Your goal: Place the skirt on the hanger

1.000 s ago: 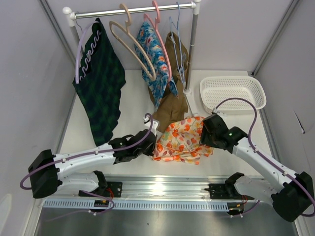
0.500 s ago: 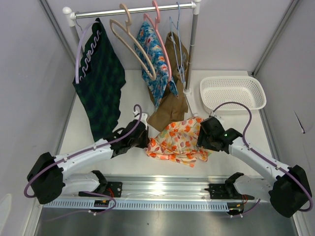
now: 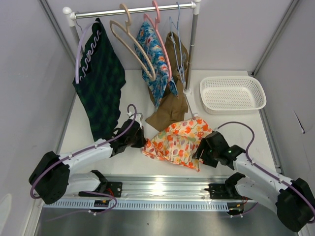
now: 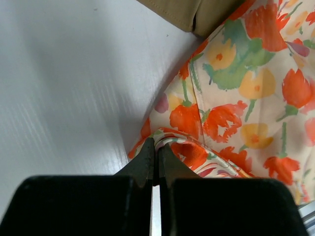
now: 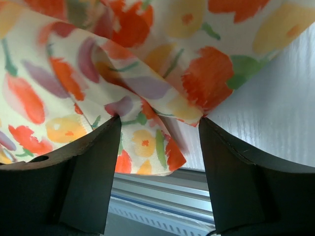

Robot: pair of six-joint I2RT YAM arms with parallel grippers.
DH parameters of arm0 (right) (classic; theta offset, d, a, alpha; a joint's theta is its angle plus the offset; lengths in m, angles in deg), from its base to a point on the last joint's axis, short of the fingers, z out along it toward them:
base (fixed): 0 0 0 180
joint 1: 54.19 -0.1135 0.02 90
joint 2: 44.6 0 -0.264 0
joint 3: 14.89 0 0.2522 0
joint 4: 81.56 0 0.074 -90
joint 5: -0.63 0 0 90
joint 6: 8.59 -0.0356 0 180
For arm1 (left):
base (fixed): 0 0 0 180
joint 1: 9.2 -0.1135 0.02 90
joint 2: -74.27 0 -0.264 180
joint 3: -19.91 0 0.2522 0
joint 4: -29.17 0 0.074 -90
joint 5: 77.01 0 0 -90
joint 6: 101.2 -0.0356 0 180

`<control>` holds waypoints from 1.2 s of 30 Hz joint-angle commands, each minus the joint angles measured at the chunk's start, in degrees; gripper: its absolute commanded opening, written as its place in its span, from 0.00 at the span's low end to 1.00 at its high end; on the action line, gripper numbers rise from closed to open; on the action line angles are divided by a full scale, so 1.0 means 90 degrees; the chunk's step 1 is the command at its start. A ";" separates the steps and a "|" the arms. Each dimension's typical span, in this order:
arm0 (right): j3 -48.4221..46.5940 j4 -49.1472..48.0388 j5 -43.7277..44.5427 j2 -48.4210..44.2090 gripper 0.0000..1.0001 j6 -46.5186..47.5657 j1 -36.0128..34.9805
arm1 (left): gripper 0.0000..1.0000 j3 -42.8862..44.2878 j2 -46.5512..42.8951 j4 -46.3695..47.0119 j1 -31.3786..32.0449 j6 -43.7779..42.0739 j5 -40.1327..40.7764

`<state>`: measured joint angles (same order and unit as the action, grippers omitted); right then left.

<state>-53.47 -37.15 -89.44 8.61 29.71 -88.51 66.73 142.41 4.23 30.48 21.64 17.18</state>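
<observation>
The skirt point(image 3: 178, 141), cream with orange and yellow flowers, lies spread on the white table near the front edge. My left gripper point(image 3: 142, 142) is at its left corner, shut on the skirt's hem point(image 4: 170, 142), as the left wrist view point(image 4: 156, 146) shows. My right gripper point(image 3: 199, 155) is at the skirt's near right corner. Its jaws stand wide open in the right wrist view point(image 5: 160, 119), with a fold of skirt point(image 5: 142, 142) hanging between them. An empty beige hanger point(image 3: 133, 46) hangs on the rail point(image 3: 133, 11).
On the rail, a purple hanger carries a dark green plaid garment point(image 3: 101, 83), a pink hanger a blue floral garment point(image 3: 152, 54), and a blue hanger a tan garment point(image 3: 172, 105) that reaches the table. A white basket point(image 3: 233, 93) sits at the back right. The rail's post point(image 3: 191, 54) stands beside it.
My left gripper has pulled the skirt's corner to the left. My right gripper has moved toward the near edge. The skirt now lies flatter and wider.
</observation>
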 commanded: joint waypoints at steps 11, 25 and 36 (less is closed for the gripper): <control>0.0697 -0.0390 -0.0129 -0.1242 0.66 -0.1765 -0.0501 | 0.00 -0.0333 -0.0354 0.0441 -0.0034 0.0296 -0.0153; 0.0706 0.0560 0.0233 -0.2192 0.62 -0.2028 -0.0941 | 0.00 -0.0411 -0.0354 0.0520 -0.0044 0.0355 -0.0143; 0.1185 -0.0603 0.0477 -0.1411 0.43 -0.2419 -0.1479 | 0.00 -0.0421 -0.0413 0.0500 -0.0034 0.0355 -0.0153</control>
<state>-43.57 -38.00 -87.63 -5.31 9.93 -101.19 63.34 140.18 7.42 30.46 23.89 16.63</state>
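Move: The near right corner of the orange-flowered skirt, loose on the table, lies about 4 cm back from the right hand, hardly to either side and 2 cm lower. The metal rail at the table's front edge runs about 5 cm nearer the base than that corner; the brown skirt's hem is roughly 15 cm ahead of the right hand and 17 cm to its left. From the left hand, which already pinches the skirt's left corner, the near right corner is some 25 cm right and 13 cm back. Back towards its base by about 5 cm, drifting 2 cm left, the right hand lifts a couple of centimetres on the way, then sinks over the skirt's near right corner, its left side rolling up some 10 degrees. Its open fingers narrow around that corner late on, without shutting. The left hand stays put, still pinching the skirt's left corner. ##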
